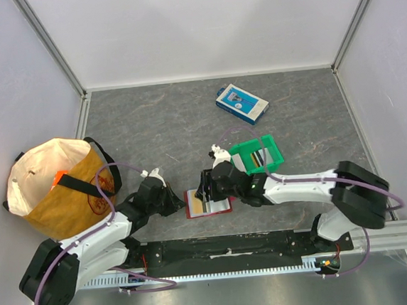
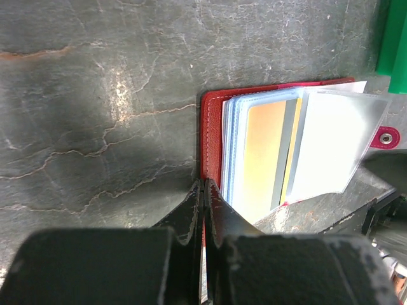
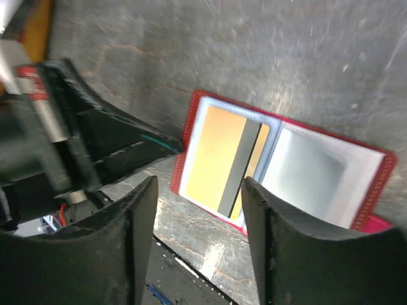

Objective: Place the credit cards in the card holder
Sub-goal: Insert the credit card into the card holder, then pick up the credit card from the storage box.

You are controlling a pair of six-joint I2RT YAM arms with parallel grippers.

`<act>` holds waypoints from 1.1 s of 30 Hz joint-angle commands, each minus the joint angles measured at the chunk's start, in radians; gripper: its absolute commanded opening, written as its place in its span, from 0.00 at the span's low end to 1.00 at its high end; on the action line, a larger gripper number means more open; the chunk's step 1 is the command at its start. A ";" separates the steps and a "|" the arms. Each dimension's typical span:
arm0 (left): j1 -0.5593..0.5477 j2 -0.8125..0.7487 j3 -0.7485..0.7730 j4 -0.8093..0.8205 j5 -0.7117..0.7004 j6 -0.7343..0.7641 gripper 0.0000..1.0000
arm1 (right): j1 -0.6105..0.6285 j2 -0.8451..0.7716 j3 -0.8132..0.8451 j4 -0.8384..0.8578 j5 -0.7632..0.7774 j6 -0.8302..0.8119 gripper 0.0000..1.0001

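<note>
The red card holder (image 1: 191,206) lies open on the table just ahead of the two arm bases. Its clear sleeves fan out, and a tan-yellow credit card (image 2: 266,152) with a grey stripe sits in one sleeve (image 3: 219,155). My left gripper (image 2: 203,185) is shut on the holder's red left edge (image 2: 211,136). My right gripper (image 3: 198,184) hovers open over the holder's (image 3: 375,175) near side, with nothing between its fingers. More credit cards (image 1: 258,160) stand in the green bin (image 1: 278,159) to the right.
A blue-and-white box (image 1: 242,103) lies farther back on the table. A tan cloth bag (image 1: 55,187) stands at the left wall. The left arm's dark links (image 3: 70,152) fill the left of the right wrist view. White walls enclose the table.
</note>
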State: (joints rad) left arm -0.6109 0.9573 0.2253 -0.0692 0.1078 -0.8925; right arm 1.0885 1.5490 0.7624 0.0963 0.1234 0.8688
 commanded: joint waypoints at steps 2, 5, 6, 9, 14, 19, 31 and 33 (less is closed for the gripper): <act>-0.001 -0.026 0.031 -0.037 -0.008 0.015 0.02 | -0.074 -0.213 0.083 -0.191 0.153 -0.163 0.68; -0.003 -0.029 0.036 -0.040 -0.003 0.017 0.02 | -0.198 -0.291 0.077 -0.253 0.112 -0.220 0.73; -0.001 -0.029 0.036 -0.040 -0.002 0.018 0.02 | -0.241 -0.308 0.072 -0.265 0.084 -0.249 0.74; -0.001 -0.034 0.039 -0.040 0.003 0.020 0.02 | -0.370 -0.316 0.077 -0.297 0.001 -0.307 0.76; -0.001 -0.040 0.046 -0.041 0.007 0.020 0.02 | -0.478 -0.239 0.098 -0.311 -0.116 -0.366 0.79; -0.001 -0.038 0.055 -0.043 0.010 0.023 0.02 | -0.524 -0.156 0.109 -0.290 -0.212 -0.378 0.81; -0.001 -0.032 0.068 -0.046 0.013 0.024 0.02 | -0.570 -0.038 0.118 -0.234 -0.333 -0.370 0.85; -0.001 -0.031 0.069 -0.046 0.013 0.024 0.02 | -0.572 -0.032 0.120 -0.231 -0.353 -0.370 0.85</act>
State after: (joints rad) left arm -0.6109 0.9287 0.2565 -0.1261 0.1093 -0.8917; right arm 0.5262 1.5047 0.8368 -0.1768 -0.1658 0.5114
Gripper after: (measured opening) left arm 0.022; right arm 0.848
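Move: The stack of credit cards stands upright in the left end of the green box, about 11 cm ahead of the empty right hand, 14 cm to its right and some 4 cm lower. The striped cards lie in the same box, roughly 6 cm right of the stack and level with it. The open card holder is just under the right hand, about 2 cm back and 2 cm right. From the left hand the stack is some 13 cm ahead and 21 cm right. The card stack in the green box is what the right hand goes for: leaving the card holder, it springs up about 10 cm, swings forward and right in an arc over the box's left end, then sinks nearly as far, easing down to the stack. Its fingers spread from half open to nearly wide, one to each side of the stack. The left hand stays at the holder's left edge, shut, rising about 1 cm. ##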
